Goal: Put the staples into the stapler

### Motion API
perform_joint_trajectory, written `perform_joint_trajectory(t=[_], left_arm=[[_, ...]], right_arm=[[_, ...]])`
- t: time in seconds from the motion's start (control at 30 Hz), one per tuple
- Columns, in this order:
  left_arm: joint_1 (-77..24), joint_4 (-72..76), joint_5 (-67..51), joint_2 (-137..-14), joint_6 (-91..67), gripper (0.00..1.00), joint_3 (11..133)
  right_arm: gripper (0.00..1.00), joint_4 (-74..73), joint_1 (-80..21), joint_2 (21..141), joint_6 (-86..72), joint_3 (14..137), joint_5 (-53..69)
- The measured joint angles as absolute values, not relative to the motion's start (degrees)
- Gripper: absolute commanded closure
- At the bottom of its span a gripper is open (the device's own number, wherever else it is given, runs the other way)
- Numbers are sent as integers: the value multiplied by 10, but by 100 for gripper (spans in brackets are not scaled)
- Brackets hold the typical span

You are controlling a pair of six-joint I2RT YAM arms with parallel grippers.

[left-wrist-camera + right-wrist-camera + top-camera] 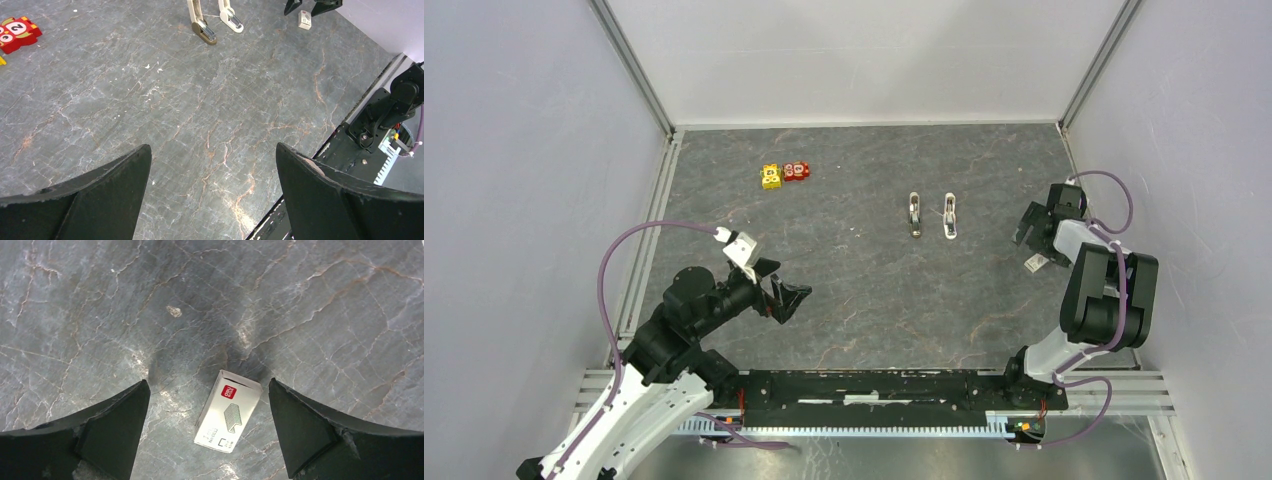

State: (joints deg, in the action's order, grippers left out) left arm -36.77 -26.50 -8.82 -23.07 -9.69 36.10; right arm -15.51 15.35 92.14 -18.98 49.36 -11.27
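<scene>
The stapler lies mid-table as two small cream-white pieces with grey metal side by side, one to the left of the other; the left wrist view shows the pair far off. A small white box of staples lies flat on the table at the right. My right gripper hovers open over the box, one finger on each side, touching nothing; from above it sits at the right edge. My left gripper hangs open and empty over bare table at the near left.
Yellow and red toy blocks sit at the far left; the red one shows in the left wrist view. Grey walls with aluminium rails enclose the table. The black base bar runs along the near edge.
</scene>
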Motion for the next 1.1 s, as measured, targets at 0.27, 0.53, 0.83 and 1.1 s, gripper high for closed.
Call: perform_joint_trajectory(t=[0.27,0.53,0.83,1.1], left_arm=[[-368,-265,-85,-230,-97,0,358],[-368,-265,-81,-230,-97,0,356],[-368,-265,-80,-236,-97,0,356],[-368,-265,-80,-236,-97,0,356]], right_arm=[[7,-141,152,923,-138,492,-56],[9,-130,100,923,-106,484,-16],[8,-146,-9,886,-104,457,-15],[2,-185,-25,804,-94,464,-91]])
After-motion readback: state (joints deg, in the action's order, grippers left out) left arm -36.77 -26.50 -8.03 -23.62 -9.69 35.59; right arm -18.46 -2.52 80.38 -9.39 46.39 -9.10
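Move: The staple box lies flat almost under the open right hand, some 4 cm back and 1 cm to its left, about 1 cm below, slanting between the two fingers' lines. From that hand the open white stapler is roughly 25 cm to the left and 7 cm ahead; the brown stapler is about 35 cm left, 8 cm ahead. From the left hand the box lies some 62 cm to the right, 12 cm ahead and 22 cm below. Low over the table with its fingers wide open, the right hand nudges the staple box along with its right-hand finger, sweeping about 13 cm left towards the white stapler while turning some 30 degrees counter-clockwise. It then lifts clear by about 4 cm, easing back a couple of centimetres to the right. ##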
